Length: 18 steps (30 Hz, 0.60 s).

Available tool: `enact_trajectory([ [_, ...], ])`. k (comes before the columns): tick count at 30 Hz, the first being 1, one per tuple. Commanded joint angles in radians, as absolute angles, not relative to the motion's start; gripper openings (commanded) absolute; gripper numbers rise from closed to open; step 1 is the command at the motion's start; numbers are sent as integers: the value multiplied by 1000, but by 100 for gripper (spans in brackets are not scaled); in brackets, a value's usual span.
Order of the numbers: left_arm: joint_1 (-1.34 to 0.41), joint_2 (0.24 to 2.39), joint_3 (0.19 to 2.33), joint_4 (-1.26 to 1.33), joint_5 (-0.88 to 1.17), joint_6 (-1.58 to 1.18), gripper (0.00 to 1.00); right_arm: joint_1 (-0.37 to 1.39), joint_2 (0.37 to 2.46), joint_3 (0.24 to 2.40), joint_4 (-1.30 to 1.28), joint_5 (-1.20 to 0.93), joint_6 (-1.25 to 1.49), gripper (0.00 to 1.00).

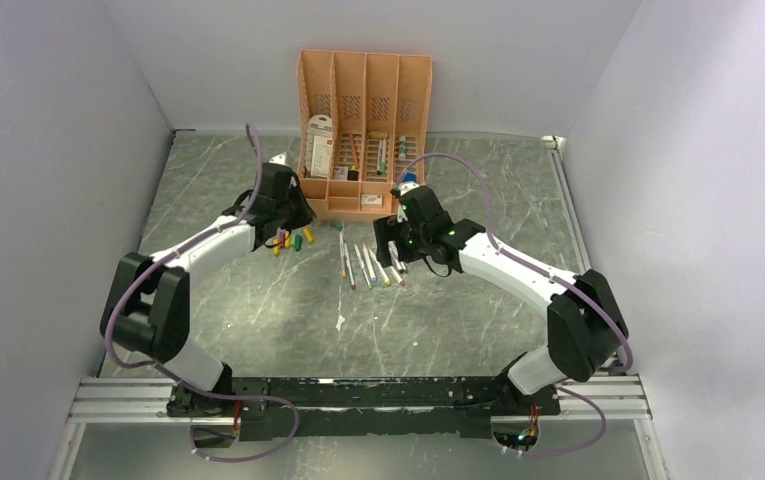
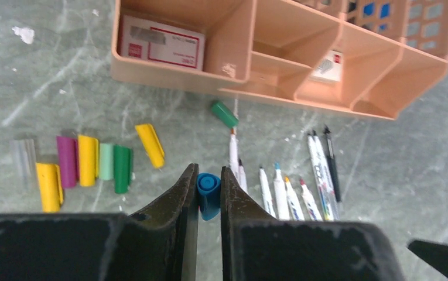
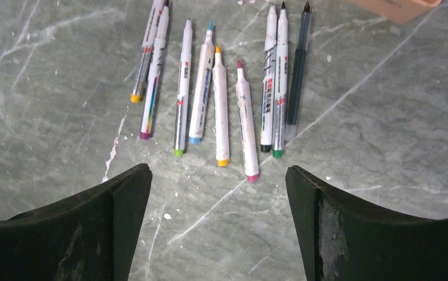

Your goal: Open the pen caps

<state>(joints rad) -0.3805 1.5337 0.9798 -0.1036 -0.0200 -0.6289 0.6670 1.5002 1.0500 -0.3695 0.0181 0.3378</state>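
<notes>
Between the fingertips of my left gripper (image 2: 208, 171) sits a blue pen cap (image 2: 209, 196), and the jaws are shut on it above the table. Loose pen caps (image 2: 86, 161) in grey, yellow, purple and green lie in a row to its left, with another green cap (image 2: 224, 113) by the organiser. Several pens (image 3: 221, 105) lie side by side with bare tips. My right gripper (image 3: 218, 175) hovers open just short of their coloured ends, holding nothing. From above, the left gripper (image 1: 286, 232) is over the caps (image 1: 296, 240) and the right gripper (image 1: 390, 245) is beside the pens (image 1: 366, 265).
A peach-orange organiser (image 1: 363, 130) with white card packets stands at the back centre, close behind both grippers; its front edge (image 2: 268, 96) shows in the left wrist view. Grey walls close in the marbled table on three sides.
</notes>
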Motion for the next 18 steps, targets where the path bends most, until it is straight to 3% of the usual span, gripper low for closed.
enact_trajectory([
  [1,-374,1619,1071,-166,-125,-568,15,663,1458,1013,-371,12,351,86],
  [18,-374,1790,1149,-264,-175,-540,18,663,1410,939,-340,-17,356,89],
])
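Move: The left gripper already holds the blue cap. The free spot beside the cap row lies about 1 cm ahead, 3 cm left and 8 cm below. At that same depth below the hand, a yellow cap lies 4 cm ahead and 2 left, the green row cap 2 ahead and 5 left, and a loose green cap 7 ahead and 4 right. From the right hand, the spot is some 9 cm ahead, 20 left and 7 down. Lower the left gripper about 7 cm towards the free spot between the green row cap and the yellow cap, easing some 2 cm left and slightly forward. Tip the fingers about 10 degrees further down and let the hand's left side rise about as much, keeping the blue cap pinched. Meanwhile draw the open, empty right gripper back a good 2 cm from the laid-out pens, sinking slightly. ##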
